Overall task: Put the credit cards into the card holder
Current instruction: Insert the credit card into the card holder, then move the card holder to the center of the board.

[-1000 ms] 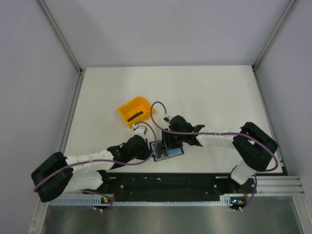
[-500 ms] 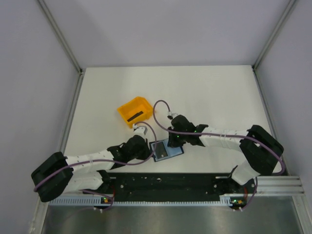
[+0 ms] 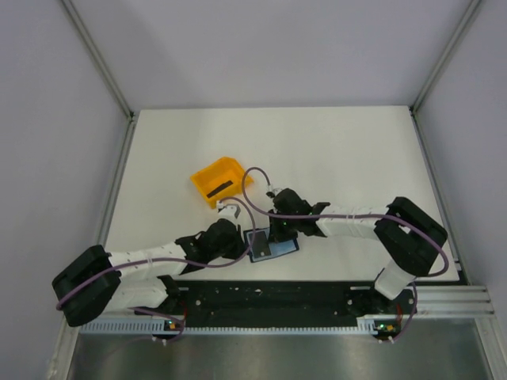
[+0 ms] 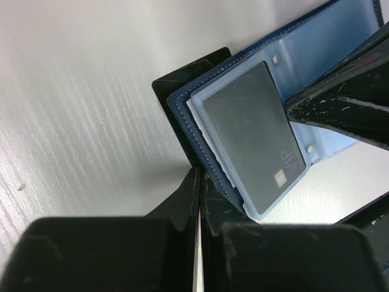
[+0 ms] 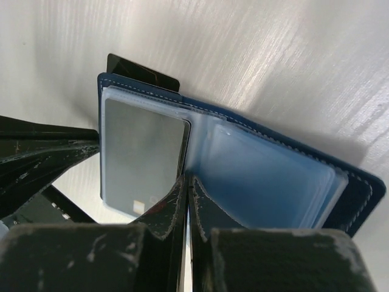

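The card holder [image 3: 277,247] lies open on the table between my two grippers, its light blue sleeves [image 5: 273,182] facing up. One dark credit card [image 4: 252,134] with a small gold chip lies flat in the left clear sleeve [image 5: 137,155]. A black flat corner [image 4: 188,70] sticks out from under the holder. Another black card [image 3: 220,188] leans inside the orange bin. My left gripper [image 4: 199,173] is shut, its tips against the holder's left navy edge. Shut too, my right gripper [image 5: 187,177] rests its tips at the centre fold beside the card's edge, with nothing visible between its fingers.
The orange plastic bin [image 3: 207,172] stands just behind and left of the holder. Both arms converge low over the near middle of the white table [image 3: 341,150]. The black base rail [image 3: 269,297] runs along the near edge. Grey walls close in the table's sides.
The right gripper has closed and shifted slightly left and down onto the holder's fold. The card still lies flat in the sleeve. The left arm has stayed put.
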{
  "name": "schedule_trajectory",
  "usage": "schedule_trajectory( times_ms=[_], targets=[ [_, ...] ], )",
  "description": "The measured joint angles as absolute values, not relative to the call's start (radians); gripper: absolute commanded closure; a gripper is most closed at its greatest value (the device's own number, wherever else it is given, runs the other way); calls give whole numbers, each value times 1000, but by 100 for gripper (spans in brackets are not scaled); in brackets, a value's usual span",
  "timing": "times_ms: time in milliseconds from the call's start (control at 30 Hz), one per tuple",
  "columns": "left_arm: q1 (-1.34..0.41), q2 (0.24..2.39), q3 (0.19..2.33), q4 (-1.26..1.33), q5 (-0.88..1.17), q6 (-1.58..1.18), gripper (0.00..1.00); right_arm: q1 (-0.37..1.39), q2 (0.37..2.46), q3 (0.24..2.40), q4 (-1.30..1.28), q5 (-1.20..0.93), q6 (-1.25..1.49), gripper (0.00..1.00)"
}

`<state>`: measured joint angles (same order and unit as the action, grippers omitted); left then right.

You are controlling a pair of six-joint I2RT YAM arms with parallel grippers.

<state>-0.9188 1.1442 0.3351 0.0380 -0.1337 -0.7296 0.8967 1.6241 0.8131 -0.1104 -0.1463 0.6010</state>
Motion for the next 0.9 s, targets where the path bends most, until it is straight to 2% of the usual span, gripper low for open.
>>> schedule_trajectory(
  times_ms=[200, 267, 400, 567, 733, 900],
  targets=[
    [-919, 1146, 339, 33, -139, -726, 100, 899, 1641, 813, -100, -179, 597, 100],
    [-919, 1146, 339, 34, -139, -726, 100, 901, 1641, 812, -93, -188, 598, 93],
    [-919, 1146, 338, 35, -136, -726, 100, 909, 1591, 796, -103, -152, 598, 70],
    [-919, 1146, 338, 36, -128, -726, 100, 914, 1372, 746, -173, -5, 602, 45],
    [-919, 1146, 338, 36, -125, -726, 100, 850, 1203, 683, -200, 70, 619, 32],
    [-919, 1146, 338, 35, -124, -726, 100, 740, 1188, 573, -220, 39, 632, 29]
  ],
)
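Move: The right hand's shut fingertips are at the inner edge of the pocketed credit card, whose middle is about 3 cm to the left and level fore and aft, at fingertip height. The holder's strap, on its right edge, is some 9 cm right and 2 cm forward; the showing corner of the dark card lies about 5 cm left and 4 cm forward. From the left hand, shut at the holder's left edge, the strap lies about 15 cm right and 3 cm forward. The right hand keeps its shut fingertips bearing down beside the credit card's inner edge for a moment, easing barely half a centimetre left and back, then comes free while opening wide and arcs about 10 cm to the right over the holder's clear flap, rising some 8 cm and sinking again to about 3 cm above its starting height, the wrist turning clockwise by roughly 15 degrees. It arrives open beside the strap at the holder's right edge, slightly farther forward, while the left hand stays put with its fingers still shut at the holder's left edge. ##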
